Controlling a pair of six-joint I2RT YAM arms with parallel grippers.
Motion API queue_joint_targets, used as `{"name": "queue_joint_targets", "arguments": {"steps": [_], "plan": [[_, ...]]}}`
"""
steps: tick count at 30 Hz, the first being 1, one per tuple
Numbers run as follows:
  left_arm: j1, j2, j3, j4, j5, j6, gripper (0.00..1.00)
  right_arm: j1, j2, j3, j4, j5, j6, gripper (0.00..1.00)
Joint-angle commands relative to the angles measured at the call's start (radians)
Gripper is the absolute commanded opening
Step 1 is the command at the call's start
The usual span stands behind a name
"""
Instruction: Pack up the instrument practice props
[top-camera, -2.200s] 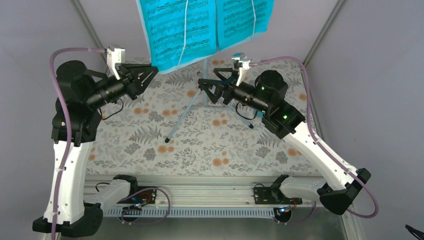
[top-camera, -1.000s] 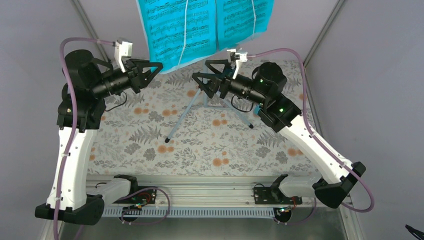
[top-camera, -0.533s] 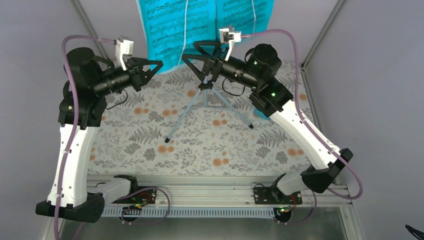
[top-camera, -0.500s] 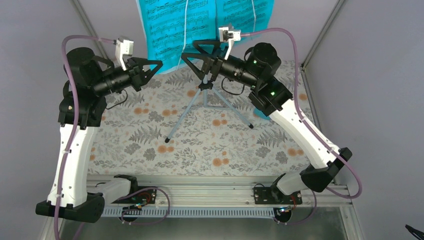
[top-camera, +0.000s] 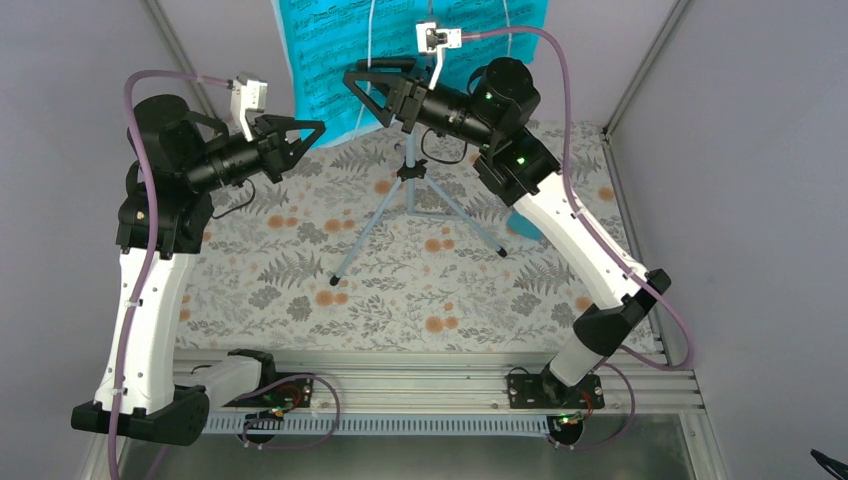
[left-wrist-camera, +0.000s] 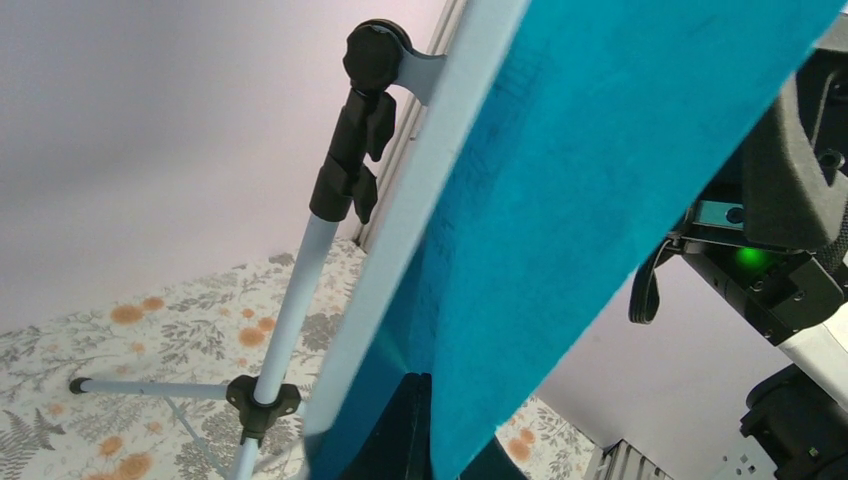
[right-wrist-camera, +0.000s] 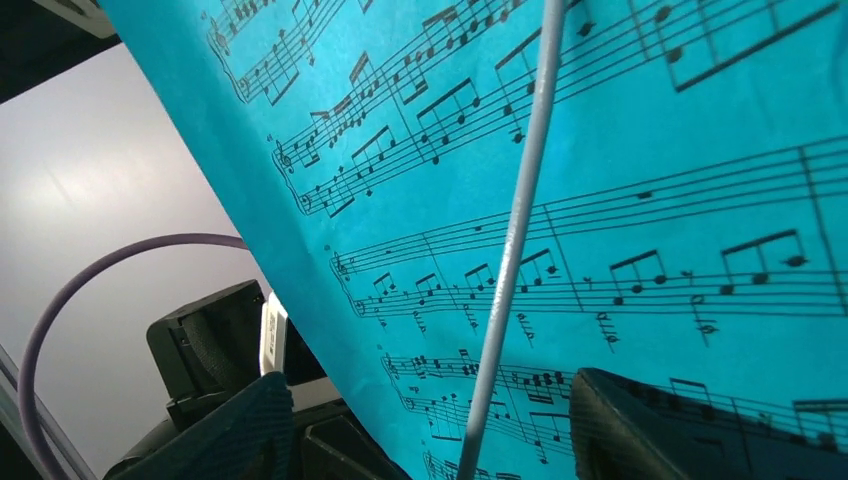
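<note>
The pale blue music stand (top-camera: 407, 150) rises on tripod legs from the back of the table, and turquoise sheet-music pages (top-camera: 330, 60) lie on its desk. My left gripper (top-camera: 318, 128) is shut on the pages' lower left corner. In the left wrist view its dark fingers (left-wrist-camera: 425, 430) pinch the turquoise sheet (left-wrist-camera: 600, 170) beside the stand's pale desk edge (left-wrist-camera: 420, 190) and pole (left-wrist-camera: 300, 290). My right gripper (top-camera: 362, 85) is open at the front of the pages. In the right wrist view its gap (right-wrist-camera: 440, 440) straddles the thin wire page holder (right-wrist-camera: 512, 250) over the printed sheet (right-wrist-camera: 650, 200).
A floral cloth (top-camera: 400, 290) covers the table. Grey walls and slanted frame poles (top-camera: 640, 70) close in the back and sides. A small blue shape (top-camera: 526, 222) peeks out behind my right forearm. A metal rail (top-camera: 400, 390) runs along the near edge.
My right gripper rose and swung left from the stand's pole up to the pages, and its jaws narrowed. My left gripper closed fully on the page corner and stayed in place.
</note>
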Motion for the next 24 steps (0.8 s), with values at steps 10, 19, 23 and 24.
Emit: {"name": "queue_joint_targets", "arguments": {"steps": [10, 19, 23, 24], "plan": [[0.004, -0.015, 0.017, -0.014, -0.021, 0.018, 0.02, -0.002, 0.070, 0.053, 0.211, -0.061, 0.073, 0.03], [0.004, -0.049, 0.006, -0.014, -0.165, -0.007, 0.02, -0.002, 0.027, -0.069, 0.329, -0.045, 0.030, 0.03], [0.006, -0.068, 0.019, -0.022, -0.294, -0.022, 0.02, -0.002, 0.028, -0.065, 0.321, -0.033, 0.024, 0.03], [0.005, -0.076, 0.023, -0.020, -0.321, -0.027, 0.02, -0.002, 0.028, -0.065, 0.316, -0.029, 0.021, 0.03]]}}
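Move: The left page holder, a thin rod across the blue sheet, stands between the right hand's open fingers, about 1 cm to that hand's right and level with it. The other page holder is some 20 cm to the right hand's right and 5 cm farther out. The left hand already pinches the sheet's lower left corner; from this hand, the left page holder's gripped stretch lies about 4 cm ahead, 6 cm right and 7 cm higher. Almost in place, the right hand shuts its wide-open fingers on the left page holder's rod, rising about 1 cm and easing a centimetre to the left as it tilts slightly, then keeps the pinch. Once that grip is made, the left hand, still pinching the sheet's corner, draws about 2 cm to the left and a little up, away from the stand's middle, turning some 10 degrees counter-clockwise. ##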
